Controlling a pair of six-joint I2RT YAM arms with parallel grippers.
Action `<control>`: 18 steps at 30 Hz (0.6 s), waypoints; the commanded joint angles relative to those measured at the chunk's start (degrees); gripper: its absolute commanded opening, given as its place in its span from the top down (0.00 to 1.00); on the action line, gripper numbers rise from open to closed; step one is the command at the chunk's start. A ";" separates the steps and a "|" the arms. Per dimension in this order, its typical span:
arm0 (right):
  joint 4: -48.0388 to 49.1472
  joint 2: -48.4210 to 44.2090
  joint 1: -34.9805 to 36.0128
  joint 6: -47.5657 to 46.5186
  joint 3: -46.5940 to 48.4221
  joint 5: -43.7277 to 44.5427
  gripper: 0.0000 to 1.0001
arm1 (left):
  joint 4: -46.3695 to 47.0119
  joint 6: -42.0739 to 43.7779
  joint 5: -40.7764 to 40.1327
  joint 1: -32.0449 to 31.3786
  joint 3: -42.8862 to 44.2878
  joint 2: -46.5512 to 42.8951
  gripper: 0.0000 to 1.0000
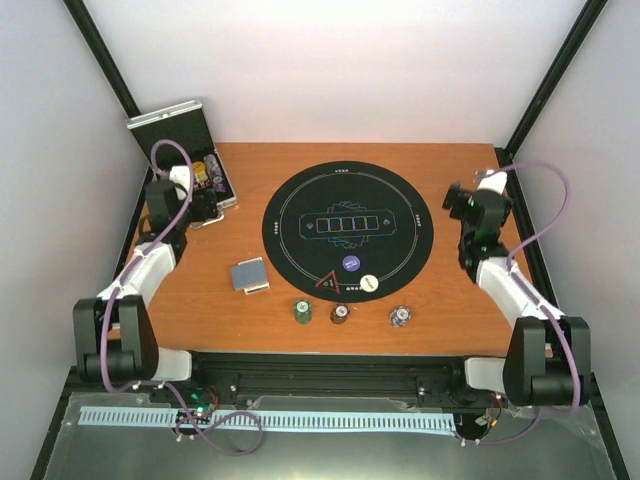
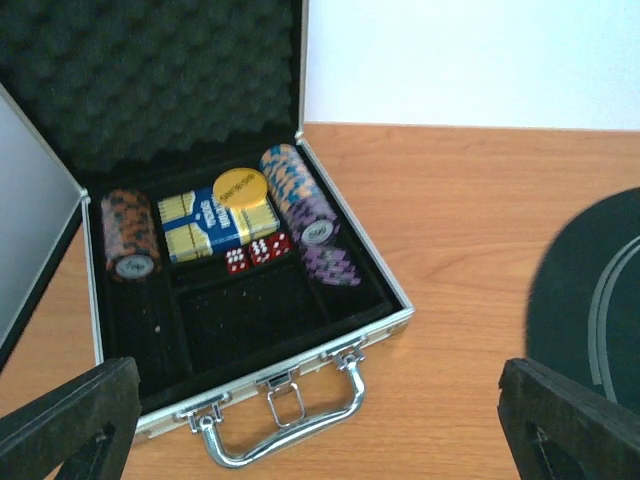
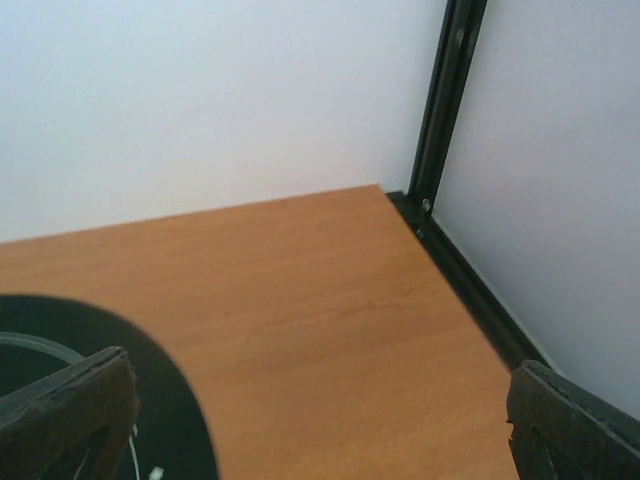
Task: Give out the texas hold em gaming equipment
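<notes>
The grey-blue deck of cards point(image 1: 250, 275) lies on the wooden table left of the round black mat point(image 1: 300, 195). Green point(image 1: 303, 312), maroon point(image 1: 340, 315) and purple-white point(image 1: 400, 317) chip stacks stand along the near edge. On the mat's near part sit a purple chip point(image 1: 351, 264) and a white disc point(image 1: 369, 283). My left gripper point(image 1: 203, 208) point(image 2: 320, 430) hangs open in front of the open metal case point(image 2: 330, 350), with nothing between its fingers. My right gripper point(image 1: 470, 203) point(image 3: 320, 415) is open over bare table right of the mat, empty.
The case point(image 1: 150, 125) at the back left holds orange-black chips point(image 2: 130, 235), a yellow-blue card box point(image 2: 200, 228), a yellow disc point(image 2: 240, 187), red dice point(image 2: 258, 252) and purple chips point(image 2: 330, 265). Its handle point(image 2: 285, 425) faces me. A black frame post point(image 3: 445, 110) stands at the back right corner.
</notes>
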 commanded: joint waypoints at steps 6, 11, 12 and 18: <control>-25.38 -10.99 -3.92 26.33 9.25 1.87 0.00 | -46.22 7.31 20.01 1.44 18.77 -10.16 0.00; -34.18 -6.88 6.21 18.21 15.95 -6.66 0.00 | -53.49 9.80 19.18 1.44 22.56 -10.37 0.00; -35.48 -6.43 10.30 16.11 16.03 -5.14 0.00 | -54.61 10.37 18.86 1.44 22.99 -10.14 0.00; -38.71 -4.98 29.93 14.95 13.14 -1.13 0.00 | -62.53 12.69 20.56 1.49 26.00 -8.93 0.00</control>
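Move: The deck of cards lies about 9 cm back and 12 cm to the right of the left hand, roughly 15 cm below it; the open chip case is about 15 cm ahead and 5 cm left, the green chip stack some 20 cm back and 24 cm right. From the right hand, the purple button lies about 26 cm left, 5 cm back and 18 cm below; the white button is 21 cm left and 11 cm back, the grey chip stack 13 cm left and 19 cm back. The deck is neared across the table by the open left hand, which draws back about 8 cm and right 5 from the case, rising some 8 before sinking 3, turning clockwise and tipping down about 20 degrees. The open right hand rises first, edging right and back, then sweeps about 18 cm left over the mat towards the purple button, sinking late, left side rolled up, wrist tipping down and turning counter-clockwise. ##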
